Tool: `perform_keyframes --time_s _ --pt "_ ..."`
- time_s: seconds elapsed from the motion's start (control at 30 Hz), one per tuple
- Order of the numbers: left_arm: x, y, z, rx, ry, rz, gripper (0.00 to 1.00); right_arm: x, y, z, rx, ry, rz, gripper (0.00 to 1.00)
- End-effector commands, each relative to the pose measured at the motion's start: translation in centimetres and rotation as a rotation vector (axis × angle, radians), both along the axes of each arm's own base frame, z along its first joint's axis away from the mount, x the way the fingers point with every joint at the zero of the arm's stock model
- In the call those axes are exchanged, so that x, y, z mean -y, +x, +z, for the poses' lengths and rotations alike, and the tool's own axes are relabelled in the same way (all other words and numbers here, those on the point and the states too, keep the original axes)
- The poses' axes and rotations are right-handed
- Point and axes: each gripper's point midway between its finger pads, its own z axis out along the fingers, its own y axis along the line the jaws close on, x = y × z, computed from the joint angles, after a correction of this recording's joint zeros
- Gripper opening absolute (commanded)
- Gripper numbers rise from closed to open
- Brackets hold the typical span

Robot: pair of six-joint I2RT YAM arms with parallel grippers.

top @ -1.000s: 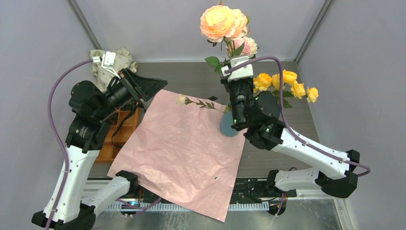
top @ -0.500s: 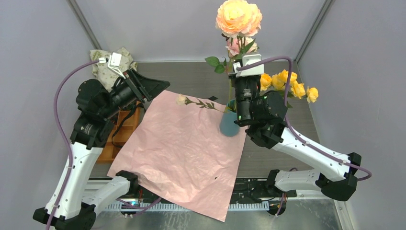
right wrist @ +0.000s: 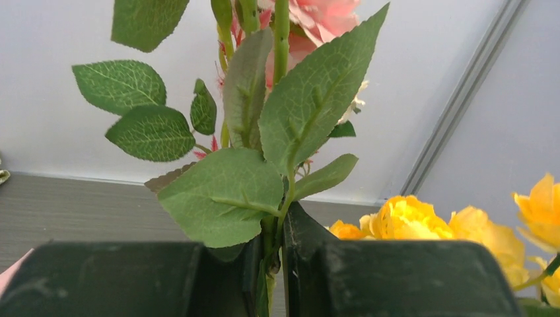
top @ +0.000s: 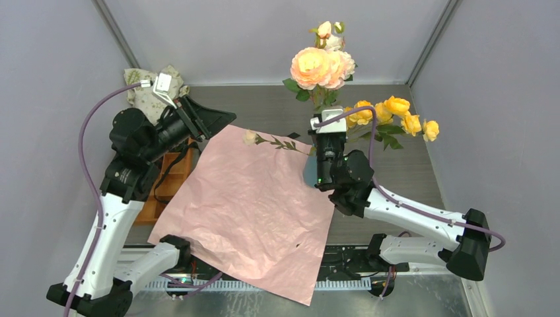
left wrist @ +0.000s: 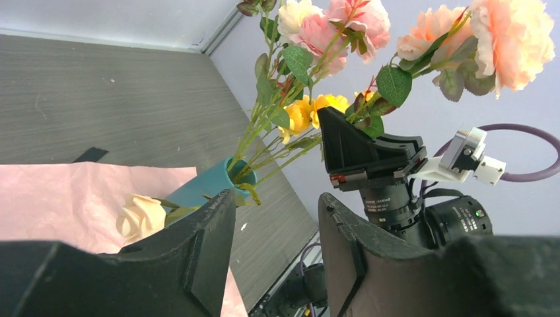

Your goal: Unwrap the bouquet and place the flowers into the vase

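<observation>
My right gripper [top: 328,111] is shut on the green stems of the peach flowers [top: 320,66], holding them upright above the teal vase [top: 308,173]; the grip shows close up in the right wrist view [right wrist: 271,264]. Yellow roses [top: 396,109] stand in the vase [left wrist: 205,185], leaning right. One white rose [top: 249,137] leans left out of the vase over the flat pink wrapping paper [top: 251,205]. At the paper's far left corner my left gripper [top: 211,119] hangs open and empty [left wrist: 277,231].
An orange compartmented tray [top: 165,191] sits under my left arm with a black strap across it. A beige printed cloth bag [top: 148,89] lies in the far left corner. Grey walls close in the table on three sides.
My right gripper has come down with the peach flowers, whose blooms now sit lower over the vase. The left arm has shifted slightly.
</observation>
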Motion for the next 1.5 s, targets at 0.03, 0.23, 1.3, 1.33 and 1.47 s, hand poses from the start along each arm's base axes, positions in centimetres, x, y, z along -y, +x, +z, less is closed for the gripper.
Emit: perform_keyframes --time_s 0.03,0.23,1.3,1.33,1.47 --pt "0.2 0.3 1.1 0.062 -0.011 -0.002 0.5 2.5 -0.8 0.8 0.071 0.181 -0.059 0.01" --pt "0.3 0.8 0.6 0.054 -0.008 0.002 0.5 3.2 -0.8 -2.0 0.031 0.201 -0.103 0.01" --pt "0.5 1.6 -0.5 0.028 -0.011 0.009 0.5 3.5 -1.9 -7.2 -0.188 0.246 -0.032 0.66" --pt "0.5 1.6 -0.6 0.025 -0.01 0.011 0.5 3.6 -2.0 -7.1 -0.192 0.253 -0.022 0.67" --pt "0.5 1.9 -0.9 0.018 -0.009 0.013 0.5 4.1 -2.7 -6.2 -0.192 0.307 0.022 0.8"
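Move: The right hand holds the peach rose upright above the vase; the vase mouth lies about 2 cm to its right, level fore and aft, some 24 cm below. The pink roses already in the vase stand roughly 6 cm ahead, 1 cm right and 6 cm above; the yellow roses about 15 cm right, 4 cm ahead and 10 cm below. From the left hand the mouth is some 24 cm right, 3 cm ahead and 27 cm below. The right hand lowers the peach rose about 10 cm into the vase, edging right, then opens its fingers. ##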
